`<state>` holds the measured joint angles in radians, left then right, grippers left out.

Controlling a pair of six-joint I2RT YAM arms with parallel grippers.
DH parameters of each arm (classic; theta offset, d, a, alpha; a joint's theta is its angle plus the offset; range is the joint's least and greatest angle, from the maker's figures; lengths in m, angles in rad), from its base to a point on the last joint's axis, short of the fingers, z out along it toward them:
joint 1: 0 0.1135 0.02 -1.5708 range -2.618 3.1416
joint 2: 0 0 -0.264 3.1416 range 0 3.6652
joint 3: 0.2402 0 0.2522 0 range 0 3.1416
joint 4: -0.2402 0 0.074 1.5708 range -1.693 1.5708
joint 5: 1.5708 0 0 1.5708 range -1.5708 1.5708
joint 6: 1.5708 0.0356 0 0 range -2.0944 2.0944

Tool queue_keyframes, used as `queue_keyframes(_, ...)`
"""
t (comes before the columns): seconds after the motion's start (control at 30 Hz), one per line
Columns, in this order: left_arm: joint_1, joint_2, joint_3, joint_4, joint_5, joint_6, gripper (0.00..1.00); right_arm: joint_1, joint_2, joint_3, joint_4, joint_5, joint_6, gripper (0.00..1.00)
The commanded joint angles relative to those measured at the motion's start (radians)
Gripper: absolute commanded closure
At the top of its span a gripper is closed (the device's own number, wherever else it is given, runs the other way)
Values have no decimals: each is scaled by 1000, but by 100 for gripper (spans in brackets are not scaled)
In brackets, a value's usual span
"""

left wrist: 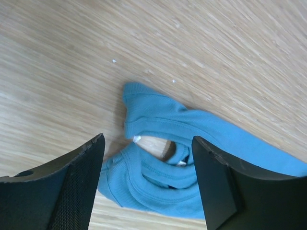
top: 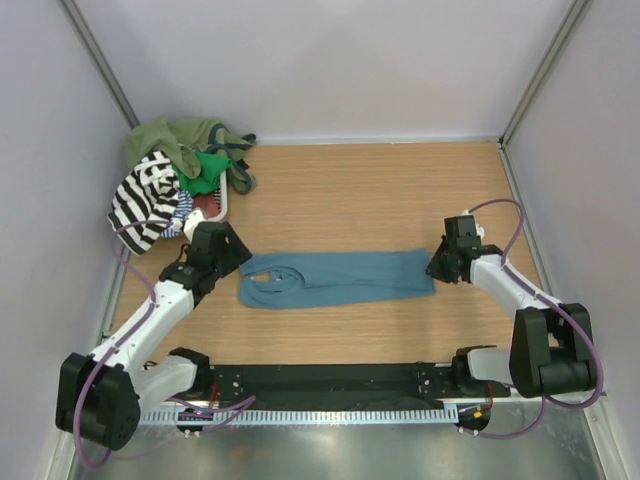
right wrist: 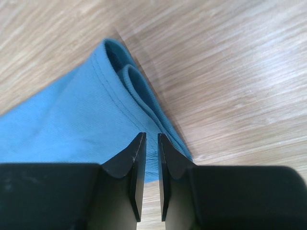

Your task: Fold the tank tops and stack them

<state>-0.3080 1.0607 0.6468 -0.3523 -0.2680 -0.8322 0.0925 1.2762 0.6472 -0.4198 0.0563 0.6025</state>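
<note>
A teal-blue tank top [top: 340, 277] lies folded into a long band across the middle of the table. Its strap end [left wrist: 158, 172] points left and its hem end [right wrist: 72, 124] points right. My left gripper [top: 235, 262] hovers over the strap end, jaws [left wrist: 147, 143] wide open and empty. My right gripper [top: 440, 265] is at the hem corner, its jaws [right wrist: 151, 136] a narrow slit apart above the cloth with nothing pinched. A black-and-white striped tank top [top: 145, 200] hangs off a heap at the back left.
The heap in the back-left corner also holds an olive top [top: 165, 140] and a green one [top: 205, 165], over a small white-rimmed container [top: 214, 207]. Grey walls close in the table on the left, back and right.
</note>
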Motion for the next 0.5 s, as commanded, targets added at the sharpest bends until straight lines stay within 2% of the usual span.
queue_keyframes(0.0, 1, -51, -50, -51, 73, -68, 25, 4, 9, 63, 7, 25, -17, 78)
queue_keyframes(0.07, 0, -67, -88, -48, 143, -143, 25, 7, 20, 83, 4, 25, -21, 78)
queue_keyframes(0.17, -25, -102, -130, -57, 148, -252, 22, 10, 46, 111, 7, 10, -33, 76)
queue_keyframes(0.23, -36, -129, -159, -66, 122, -332, 13, 10, 74, 138, -3, 19, -44, 68)
queue_keyframes(0.27, -39, -148, -165, -71, 107, -356, 1, 12, 86, 146, -7, 22, -50, 62)
queue_keyframes(0.43, -48, -119, -159, -120, 87, -456, 0, 15, 146, 204, -24, 46, -55, 50)
queue_keyframes(0.47, -52, -91, -153, -128, 84, -482, 0, 18, 152, 209, -24, 50, -52, 43)
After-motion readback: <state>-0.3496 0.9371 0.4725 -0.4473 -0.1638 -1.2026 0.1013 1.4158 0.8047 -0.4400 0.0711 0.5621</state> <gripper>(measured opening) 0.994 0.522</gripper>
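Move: The left gripper hangs about 9 cm above the table, with the tank top's near left corner some 5 cm back and 1 cm to its right. The far left strap end is roughly 3 cm ahead and 1 cm right, the round opening level with the hand and 4 cm right. From the right gripper, the far right corner lies about 6 cm ahead, 1 cm left and 3 cm down; the near right corner is 4 cm straight back, equally low. Bring the left gripper back about 6 cm and down some 4 cm, drifting slightly right, towards the near left corner; roll its left side down about 15 degrees, tip the fingers more steeply and open them fully. Meanwhile slide the right gripper forward nearly 4 cm, rising about 1 cm, along the tank top's right end towards its far corner, opening to about half. ##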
